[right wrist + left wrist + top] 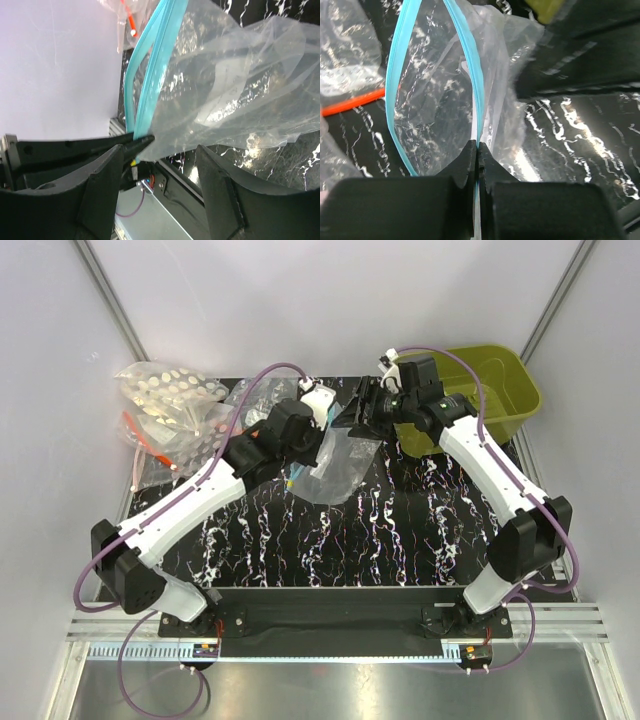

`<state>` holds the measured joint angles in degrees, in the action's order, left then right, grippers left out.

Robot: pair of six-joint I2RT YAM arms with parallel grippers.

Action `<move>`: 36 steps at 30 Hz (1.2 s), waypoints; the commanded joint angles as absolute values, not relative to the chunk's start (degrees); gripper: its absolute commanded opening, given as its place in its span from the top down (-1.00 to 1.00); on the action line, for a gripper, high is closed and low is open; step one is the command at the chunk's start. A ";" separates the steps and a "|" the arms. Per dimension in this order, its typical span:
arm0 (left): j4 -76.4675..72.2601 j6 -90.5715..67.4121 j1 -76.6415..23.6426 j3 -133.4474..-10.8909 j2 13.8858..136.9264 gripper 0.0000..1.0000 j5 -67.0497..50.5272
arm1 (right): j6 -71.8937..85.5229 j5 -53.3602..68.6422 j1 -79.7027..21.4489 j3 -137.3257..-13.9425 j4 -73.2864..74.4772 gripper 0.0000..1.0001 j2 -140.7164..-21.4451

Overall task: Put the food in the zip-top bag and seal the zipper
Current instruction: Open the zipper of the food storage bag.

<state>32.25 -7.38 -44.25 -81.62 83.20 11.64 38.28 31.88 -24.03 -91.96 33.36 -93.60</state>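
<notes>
The zip-top bag (pixel 340 465) hangs lifted over the back of the black marbled table, clear and crumpled. My left gripper (pixel 478 147) is shut on its teal-blue zipper (pixel 470 65). The two sides of the strip bow apart ahead of the jaws, so the mouth gapes. My right gripper (pixel 160 170) is part open right beside the bag (pixel 230 85), which shows between its fingers. The left fingertips (pixel 137 144) show there, clamped on the zipper (pixel 150 65). In the top view the right gripper (pixel 352 418) sits at the bag's far right. The food is out of view.
An olive-green bin (pixel 495 390) stands at the back right. A clear bag of white round pieces (pixel 170 390) and a clear bag with a red-orange strip (pixel 150 445) lie at the back left. Enclosure walls close in on both sides.
</notes>
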 commanded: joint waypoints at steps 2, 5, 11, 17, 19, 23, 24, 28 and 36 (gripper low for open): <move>28.74 -7.30 -44.56 -86.47 83.23 1.00 5.99 | 39.55 27.95 -25.31 -96.50 35.24 -0.34 -94.75; 29.35 -7.38 -44.65 -88.06 84.81 1.00 4.66 | 40.78 25.76 -25.49 -95.63 33.40 -0.37 -93.96; 29.09 -6.51 -46.49 -89.46 86.39 1.00 5.00 | 40.87 23.30 -25.58 -97.47 34.72 -0.40 -95.10; 29.97 -5.89 -47.72 -90.97 87.28 1.00 7.38 | 38.42 19.43 -25.93 -101.77 41.30 -0.21 -97.90; 30.49 -5.98 -47.72 -91.49 87.54 1.00 8.26 | 38.23 17.41 -26.01 -101.08 41.92 -0.01 -97.21; 32.70 -6.50 -47.72 -91.85 87.63 0.76 10.99 | 37.18 17.75 -25.93 -100.02 41.31 0.60 -95.97; 32.26 -6.33 -47.72 -91.50 87.02 0.76 10.38 | 37.00 18.19 -25.93 -100.19 41.66 0.84 -96.41; 31.37 -7.73 -47.72 -90.00 84.73 0.26 8.79 | 36.65 19.25 -25.93 -98.88 41.58 1.00 -96.42; 41.03 -13.26 -45.45 -94.65 81.65 -0.82 10.98 | 35.77 20.48 -25.84 -94.75 38.50 1.00 -93.69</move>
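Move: The left gripper already pinches the parted bag's zipper strip. The stretch of strip for the open right gripper lies about 7 cm ahead of the left fingers and 4 cm to their right, level with them; from the right hand it is some 3 cm forward, 3 cm left and 3 cm down. The orange-zip bag lies about 14 cm ahead and 12 cm left of the left hand, 9 cm lower; the green bin's middle is roughly 25 cm right and 5 cm forward of the right hand, 6 cm lower. Carry the pinched zipper strip right about 5 cm with the left gripper while easing the open right gripper forward some 2.5 cm to take the strip between its fingers. Shut the right fingers on it, drawing slightly right and then down 2 to 3 cm; meanwhile open the left fingers wide, let go, and lift away up and back to the left about 2 cm. ##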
